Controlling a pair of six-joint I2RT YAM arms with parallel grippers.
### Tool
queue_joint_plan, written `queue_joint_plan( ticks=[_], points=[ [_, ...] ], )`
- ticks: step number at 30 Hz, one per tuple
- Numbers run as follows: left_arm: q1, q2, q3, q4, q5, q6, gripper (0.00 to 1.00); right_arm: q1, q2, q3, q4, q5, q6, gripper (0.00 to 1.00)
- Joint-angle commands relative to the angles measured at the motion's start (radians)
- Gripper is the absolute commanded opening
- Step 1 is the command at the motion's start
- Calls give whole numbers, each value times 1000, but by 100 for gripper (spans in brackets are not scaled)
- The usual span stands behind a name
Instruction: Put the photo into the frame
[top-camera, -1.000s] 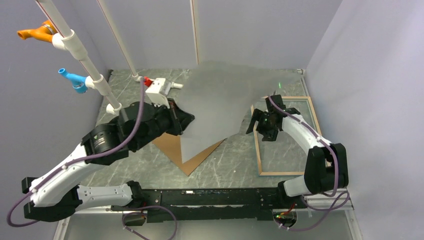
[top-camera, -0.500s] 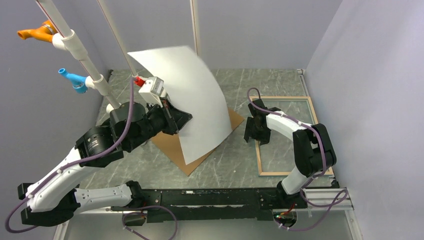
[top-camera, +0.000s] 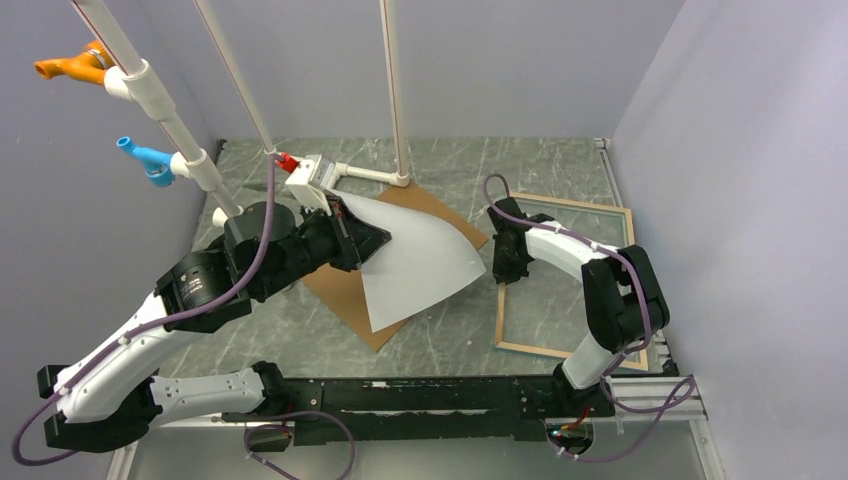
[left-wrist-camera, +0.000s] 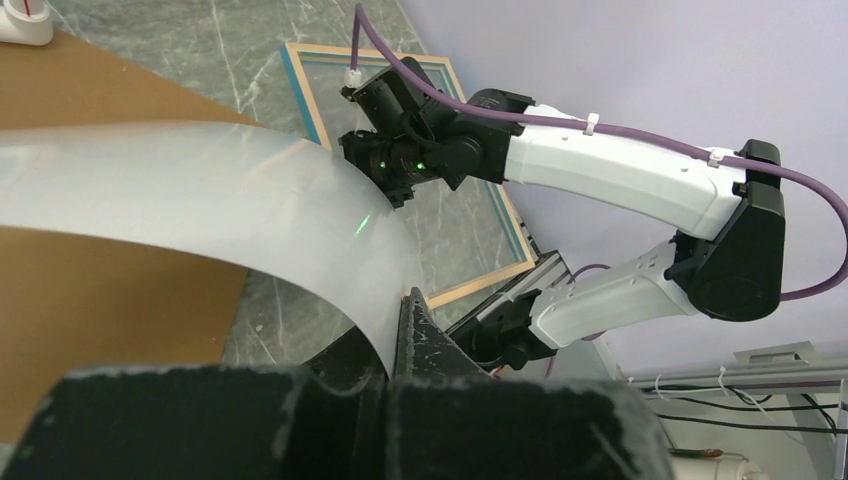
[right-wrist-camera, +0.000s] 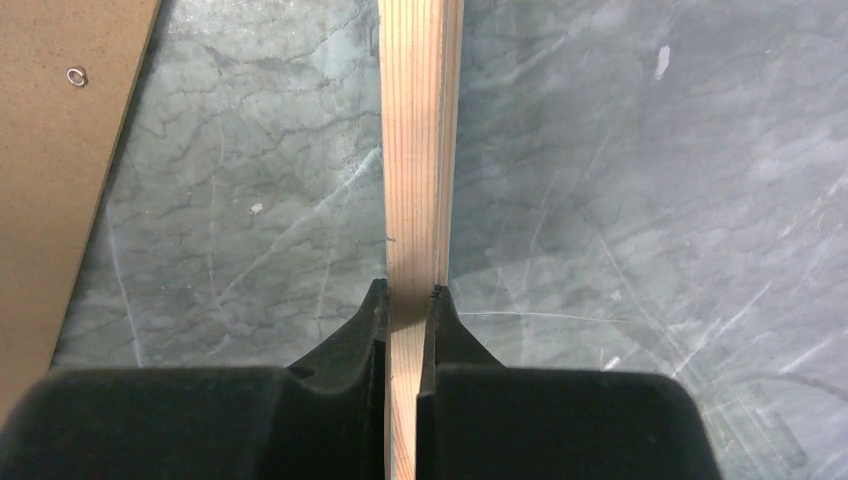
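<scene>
My left gripper (top-camera: 366, 240) is shut on the edge of the photo (top-camera: 420, 262), which shows its plain white back and curls down over the brown backing board (top-camera: 338, 290). In the left wrist view the photo (left-wrist-camera: 200, 190) bends away from my left gripper (left-wrist-camera: 400, 335). The frame (top-camera: 570, 350) lies flat at the right, light wood face up, with a blue inner edge (left-wrist-camera: 300, 90). My right gripper (top-camera: 505, 262) is shut on the frame's left rail (right-wrist-camera: 415, 150), one finger on each side of the rail at my right gripper (right-wrist-camera: 405, 300).
White poles (top-camera: 395, 90) rise at the back, with orange (top-camera: 70, 65) and blue (top-camera: 145, 160) clips on the left one. A white base with a red part (top-camera: 310, 170) stands behind the board. Walls close in on three sides. A black rail (top-camera: 430, 395) runs along the near edge.
The photo has dropped from raised high to curling low over the board. My right gripper has closed on the frame's left rail, and the frame has shifted left and turned a little.
</scene>
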Motion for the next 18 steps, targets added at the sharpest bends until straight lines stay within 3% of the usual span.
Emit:
queue_joint_plan(
  ticks=[1, 10, 18],
  points=[
    [7, -7, 10, 34, 26, 13, 0, 17, -36, 71, -16, -2, 7, 0],
    [9, -13, 7, 27, 22, 12, 0, 123, -42, 198, -87, -4, 32, 0],
    [11, -24, 7, 16, 20, 11, 0, 204, 2, 206, -89, -11, 87, 0]
  ],
)
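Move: The right hand already grips the frame's left bar about midway; the frame's middle lies about 14 cm to its right. The backing board it is bound for has its middle some 23 cm to its left and 2 cm farther out, flat on the table. The photo sags between them from the left hand, its middle roughly 18 cm left and level. From the left hand, the board's middle is about 13 cm ahead, 2 cm left and 40 cm below. Still pinching the frame's left bar, the right hand draws it about 7 cm to the left, towards the backing board and in under the photo's hanging corner, while lifting it some 4.5 cm and turning it roughly 8 degrees counter-clockwise. The left hand stays put high up, shut on the photo's edge, holding it clear of the board. ##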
